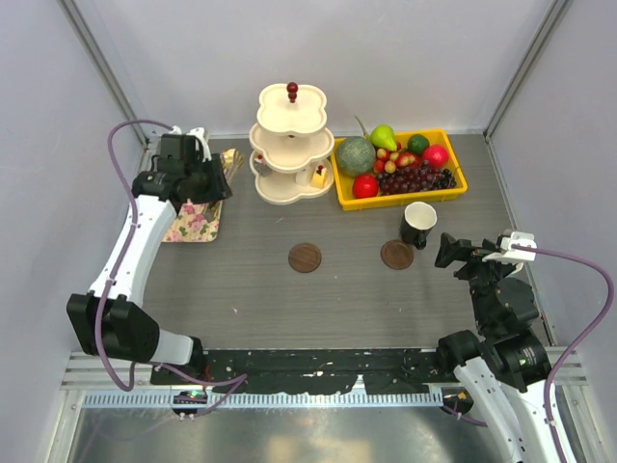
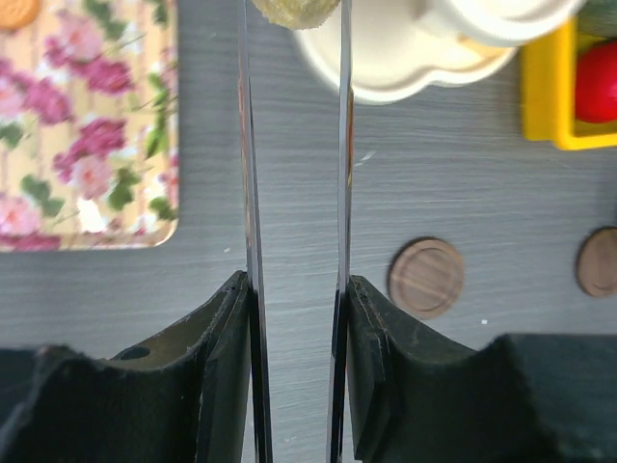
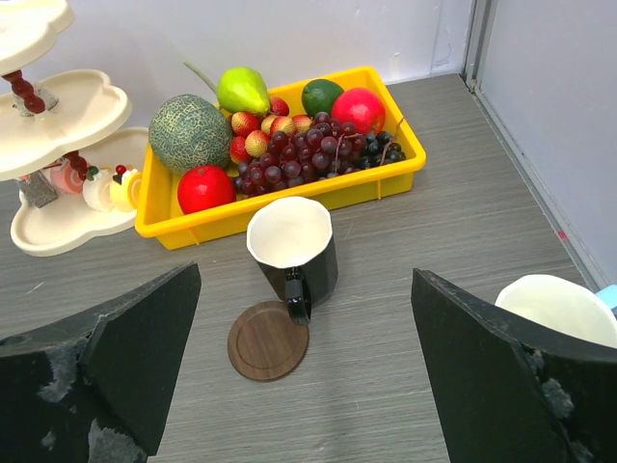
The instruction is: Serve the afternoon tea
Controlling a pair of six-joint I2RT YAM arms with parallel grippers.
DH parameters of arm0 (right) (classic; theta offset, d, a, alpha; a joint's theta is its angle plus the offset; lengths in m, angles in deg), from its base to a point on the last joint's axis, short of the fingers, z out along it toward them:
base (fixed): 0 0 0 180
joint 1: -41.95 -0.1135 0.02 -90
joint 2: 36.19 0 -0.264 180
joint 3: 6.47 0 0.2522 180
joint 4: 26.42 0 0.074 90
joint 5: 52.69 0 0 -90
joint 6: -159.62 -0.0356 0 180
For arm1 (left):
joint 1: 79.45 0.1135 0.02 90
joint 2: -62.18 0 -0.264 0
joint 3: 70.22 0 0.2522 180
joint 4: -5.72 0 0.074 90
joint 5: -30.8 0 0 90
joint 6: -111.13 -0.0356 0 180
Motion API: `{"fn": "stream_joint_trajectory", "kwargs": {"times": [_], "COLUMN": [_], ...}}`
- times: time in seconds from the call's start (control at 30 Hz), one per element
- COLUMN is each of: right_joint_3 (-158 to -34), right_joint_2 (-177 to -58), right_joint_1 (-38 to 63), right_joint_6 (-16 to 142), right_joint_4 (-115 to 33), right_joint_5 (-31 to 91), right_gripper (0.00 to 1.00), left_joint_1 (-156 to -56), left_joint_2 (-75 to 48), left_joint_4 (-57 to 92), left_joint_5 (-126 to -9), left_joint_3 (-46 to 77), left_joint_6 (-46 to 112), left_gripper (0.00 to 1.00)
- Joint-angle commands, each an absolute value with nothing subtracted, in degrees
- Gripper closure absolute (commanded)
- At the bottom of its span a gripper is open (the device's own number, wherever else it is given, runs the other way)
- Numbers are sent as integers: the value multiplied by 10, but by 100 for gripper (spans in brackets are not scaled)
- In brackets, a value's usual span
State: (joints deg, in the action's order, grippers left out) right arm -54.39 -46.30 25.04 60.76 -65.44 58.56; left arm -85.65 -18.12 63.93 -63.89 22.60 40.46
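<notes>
My left gripper (image 2: 297, 289) is shut on thin metal tongs (image 2: 249, 174). Their tips pinch a pale yellow sweet (image 2: 294, 10) at the top edge of the left wrist view, next to the cream stand's lowest tier (image 2: 405, 58). An orange tart (image 2: 12, 10) lies on the flowered tray (image 2: 87, 145). More sweets (image 3: 111, 188) sit on the lowest tier. The black mug (image 3: 294, 246) stands beside a wooden coaster (image 3: 268, 340), its handle over the coaster's edge. My right gripper (image 3: 305, 275) is open well above the table. A white mug (image 3: 559, 309) shows at the right.
The three-tier cream stand (image 1: 291, 154) stands at the back centre. Right of it is the yellow tray (image 1: 405, 200) of fruit. A second coaster (image 1: 305, 257) lies mid-table. The flowered tray (image 1: 198, 220) lies at the left under my left arm.
</notes>
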Motion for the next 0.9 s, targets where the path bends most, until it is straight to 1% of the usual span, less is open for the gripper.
{"fn": "stream_joint_trajectory", "kwargs": {"times": [0.0, 0.17, 0.4, 0.57, 0.87], "right_joint_3": [-546, -546, -546, -546, -546], "right_joint_2": [-458, -453, -452, -453, -455], "right_joint_1": [248, 249, 249, 248, 248], "right_joint_6": [615, 615, 616, 617, 618], "right_joint_4": [-629, -630, -630, -631, -631], "right_joint_5": [582, 587, 586, 588, 589], "right_gripper": [3, 2, 3, 2, 3], "left_joint_1": [-897, -940, -962, -987, -990], "left_joint_2": [-191, -228, -278, -296, -327], "left_joint_4": [592, 594, 599, 588, 567], "left_joint_5": [-661, -662, -664, -664, -654], "left_joint_3": [290, 333, 375, 379, 378], "left_joint_6": [406, 406, 410, 413, 425], "left_gripper": [64, 63, 63, 63, 63]}}
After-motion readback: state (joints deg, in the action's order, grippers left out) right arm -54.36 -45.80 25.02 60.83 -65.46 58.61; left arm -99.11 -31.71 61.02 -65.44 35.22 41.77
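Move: The left gripper already holds the tongs, with a yellow pastry in their tips. The middle tier of the cake stand lies about 14 cm ahead, 20 cm to the right and some 7 cm below. The top tier is right over it, about 6 cm above the gripper, and the yellow cake on the bottom tier is roughly 11 cm ahead, 28 cm right and 17 cm down. From the idle right gripper the middle tier is some 32 cm ahead, 43 cm left and 12 cm lower. Bring the left gripper right about 11 cm and a little forward towards the cake stand, keeping its grip on the tongs. Arc over on the way, rising some 4 cm and sinking back nearly as much, while turning about 15 degrees clockwise, so that the pastry in the tips comes over the middle tier, under the top one. ##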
